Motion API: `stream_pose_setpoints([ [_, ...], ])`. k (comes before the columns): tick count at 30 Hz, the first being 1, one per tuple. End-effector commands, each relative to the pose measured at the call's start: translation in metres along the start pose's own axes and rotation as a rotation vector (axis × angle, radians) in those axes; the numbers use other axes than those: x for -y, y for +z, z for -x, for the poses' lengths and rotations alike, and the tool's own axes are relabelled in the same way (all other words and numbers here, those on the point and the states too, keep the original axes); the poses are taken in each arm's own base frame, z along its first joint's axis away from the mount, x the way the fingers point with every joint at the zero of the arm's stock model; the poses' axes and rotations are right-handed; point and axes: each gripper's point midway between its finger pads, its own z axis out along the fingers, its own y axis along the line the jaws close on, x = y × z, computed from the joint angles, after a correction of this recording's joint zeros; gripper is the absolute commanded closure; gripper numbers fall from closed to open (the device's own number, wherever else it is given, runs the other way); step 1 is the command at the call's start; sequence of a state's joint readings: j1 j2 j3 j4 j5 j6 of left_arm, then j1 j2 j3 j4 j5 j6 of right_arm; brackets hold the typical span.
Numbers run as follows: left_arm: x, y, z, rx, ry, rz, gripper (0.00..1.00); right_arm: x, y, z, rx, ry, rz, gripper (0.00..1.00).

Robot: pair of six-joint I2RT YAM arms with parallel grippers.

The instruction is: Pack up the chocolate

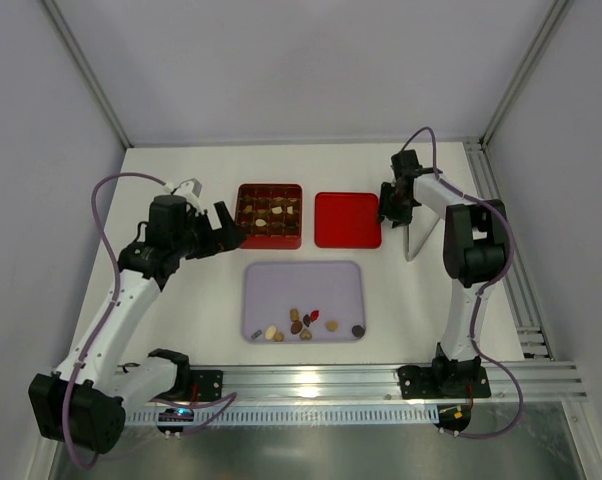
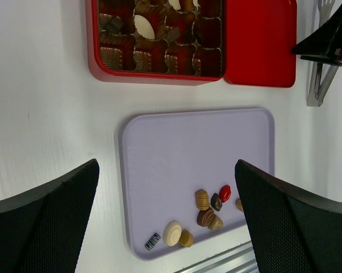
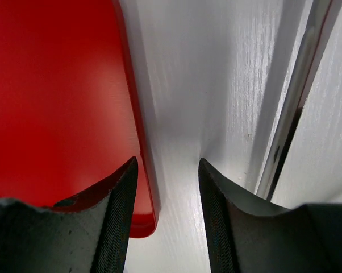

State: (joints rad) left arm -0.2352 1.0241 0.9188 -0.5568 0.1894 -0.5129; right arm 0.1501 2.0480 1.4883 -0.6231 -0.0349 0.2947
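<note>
Several pieces of chocolate (image 1: pixel 301 322) lie loose along the near edge of the lilac tray (image 1: pixel 301 285), also in the left wrist view as chocolate (image 2: pixel 208 207) on the tray (image 2: pixel 188 153). More pieces sit in the red compartment box (image 1: pixel 270 214) (image 2: pixel 154 40). My left gripper (image 1: pixel 229 228) (image 2: pixel 166 165) hangs open and empty, left of the box. My right gripper (image 1: pixel 389 210) (image 3: pixel 166 162) is low at the right edge of the red lid (image 1: pixel 346 219) (image 3: pixel 57 96). Its jaws stand apart, one over the lid, one over the table, the rim in the gap.
Metal tongs (image 1: pixel 413 240) (image 3: pixel 296 96) lie on the table just right of the right gripper. The lid (image 2: pixel 259 42) rests flat beside the box. An aluminium rail (image 1: pixel 381 378) runs along the near table edge.
</note>
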Motion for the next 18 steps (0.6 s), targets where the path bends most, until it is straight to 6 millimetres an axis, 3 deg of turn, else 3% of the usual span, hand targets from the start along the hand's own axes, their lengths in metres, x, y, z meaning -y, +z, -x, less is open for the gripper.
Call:
stream_pose_setpoints([
  [1,0.021,-0.005,0.022,0.056,0.009,-0.069,0.00,-0.016,-0.009,0.027,0.084,-0.007,0.033,0.51],
  [8,0.023,-0.001,0.023,0.046,0.011,-0.073,0.00,-0.020,0.007,0.023,0.054,-0.030,0.002,0.54],
  [13,0.030,0.006,0.025,0.032,0.013,-0.089,0.00,-0.016,0.018,0.018,0.028,-0.044,-0.055,0.65],
  [18,0.047,0.022,0.024,-0.007,0.021,-0.125,0.00,-0.012,0.017,0.020,0.025,-0.058,-0.083,0.79],
])
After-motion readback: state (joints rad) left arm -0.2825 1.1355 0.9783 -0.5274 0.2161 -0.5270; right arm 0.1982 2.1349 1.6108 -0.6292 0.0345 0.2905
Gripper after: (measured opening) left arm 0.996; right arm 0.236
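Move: The red lid's middle lies about 8 cm left of the right hand, some 1 cm ahead and 1 cm below it, its right rim nearly between the half-open fingers; the tongs lie about 10 cm to the hand's right and 1 cm back. From the left hand, the lid is roughly 28 cm right, 11 cm ahead and 17 cm down; the chocolate box is 7 cm right and 12 cm ahead, as far below. Right hand goes 3 cm forward-left, fingers closing about the lid's right rim; left hand, open, eases right and forward. ##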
